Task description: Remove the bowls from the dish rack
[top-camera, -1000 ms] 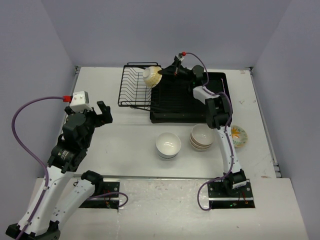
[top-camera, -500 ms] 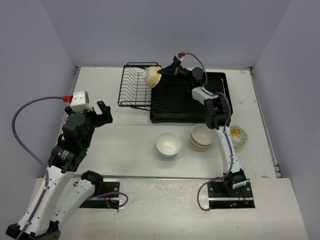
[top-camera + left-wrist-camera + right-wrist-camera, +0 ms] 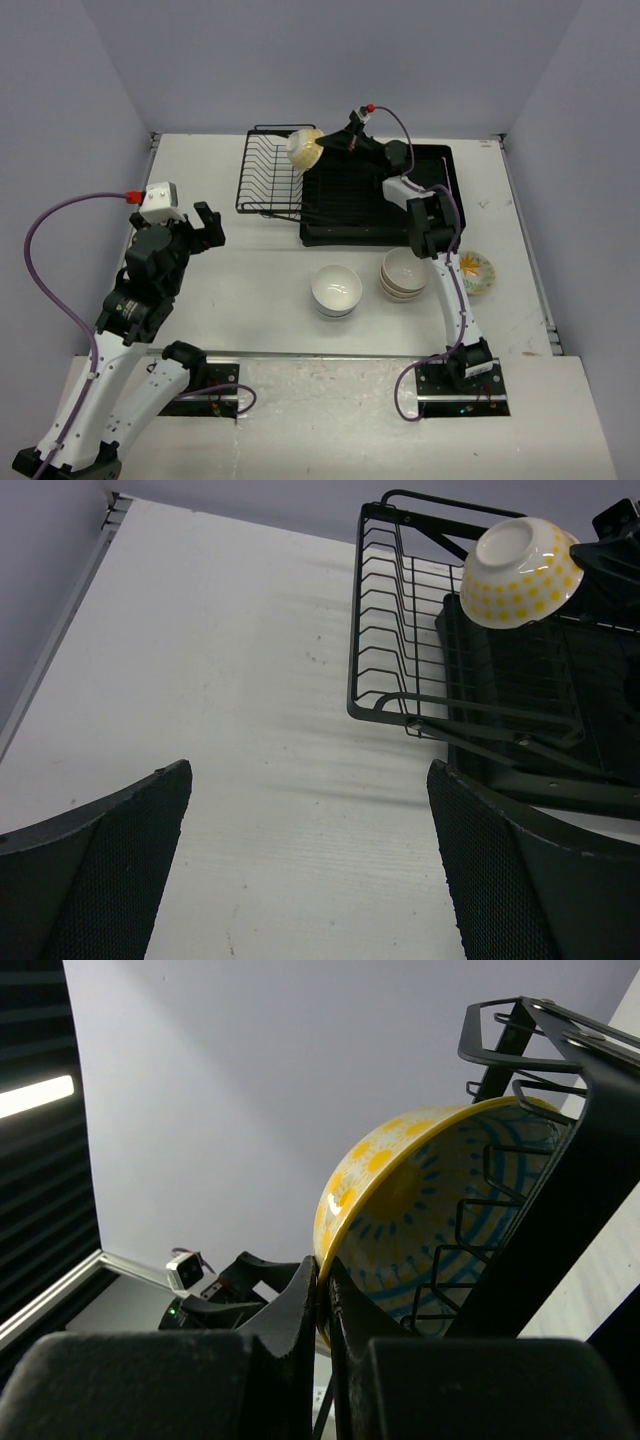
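A yellow patterned bowl (image 3: 304, 149) hangs tilted over the wire part of the black dish rack (image 3: 265, 180), lifted a little above it. My right gripper (image 3: 322, 145) is shut on its rim, one finger inside and one outside (image 3: 327, 1282). The left wrist view shows the same bowl (image 3: 523, 567) at the top right, above the rack (image 3: 400, 650). My left gripper (image 3: 205, 224) stands open over bare table at the left, far from the rack, with nothing between its pads (image 3: 130, 860).
The rack's black drain tray (image 3: 360, 205) lies right of the wire basket. In front of it stand a white bowl (image 3: 336, 289), a stack of cream bowls (image 3: 403, 274) and a flowered plate (image 3: 477, 270) at the right.
The right gripper has raised the yellow bowl slightly above the rack. The left arm has not moved.
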`<state>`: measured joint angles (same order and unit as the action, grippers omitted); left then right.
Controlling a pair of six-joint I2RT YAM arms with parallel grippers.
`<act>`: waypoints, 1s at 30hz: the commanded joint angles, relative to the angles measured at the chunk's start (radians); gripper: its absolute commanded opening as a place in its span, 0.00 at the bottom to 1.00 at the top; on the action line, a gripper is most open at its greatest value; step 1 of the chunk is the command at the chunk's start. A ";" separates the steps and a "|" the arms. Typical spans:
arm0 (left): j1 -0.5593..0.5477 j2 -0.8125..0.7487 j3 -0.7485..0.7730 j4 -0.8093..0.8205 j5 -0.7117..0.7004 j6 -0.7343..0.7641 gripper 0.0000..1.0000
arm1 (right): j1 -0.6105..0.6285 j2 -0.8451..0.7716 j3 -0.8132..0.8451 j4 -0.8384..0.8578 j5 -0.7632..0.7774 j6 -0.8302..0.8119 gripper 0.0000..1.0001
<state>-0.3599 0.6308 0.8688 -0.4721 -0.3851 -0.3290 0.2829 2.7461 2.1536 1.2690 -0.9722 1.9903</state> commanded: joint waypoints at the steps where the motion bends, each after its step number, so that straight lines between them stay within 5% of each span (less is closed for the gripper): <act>1: 0.010 -0.005 -0.008 0.046 0.008 0.019 1.00 | 0.019 -0.086 0.002 0.147 0.073 0.163 0.00; 18: 0.010 -0.009 -0.011 0.044 0.005 0.022 1.00 | 0.027 -0.180 0.011 0.237 0.115 0.240 0.00; 30: 0.012 -0.016 -0.011 0.038 -0.014 0.021 1.00 | 0.004 -0.356 -0.159 0.271 0.066 0.205 0.00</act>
<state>-0.3592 0.6250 0.8631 -0.4725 -0.3862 -0.3286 0.2981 2.5149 2.0315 1.2778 -0.9089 1.9900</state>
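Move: My right hand already pinches the yellow bowl by its rim; the bowl lies on its side, its middle about 5 cm to my left, 1 cm back and level with my fingers. The wire rack it leans in has its middle some 12 cm left, 4 cm back and 8 cm below; the black tray's middle is roughly 12 cm right, 2 cm ahead and 19 cm down. From my left hand the bowl is about 26 cm ahead, 23 cm right and 6 cm lower. With my right fingers shut on the yellow bowl's rim, I barely shift it at first, easing under 1 cm to the left, then I lift it faster and faster, about 10 cm up and some 3 cm back towards me, out of the wire rack. The fingers keep pointing left and tilted upward, with only a slight turn of the wrist. ##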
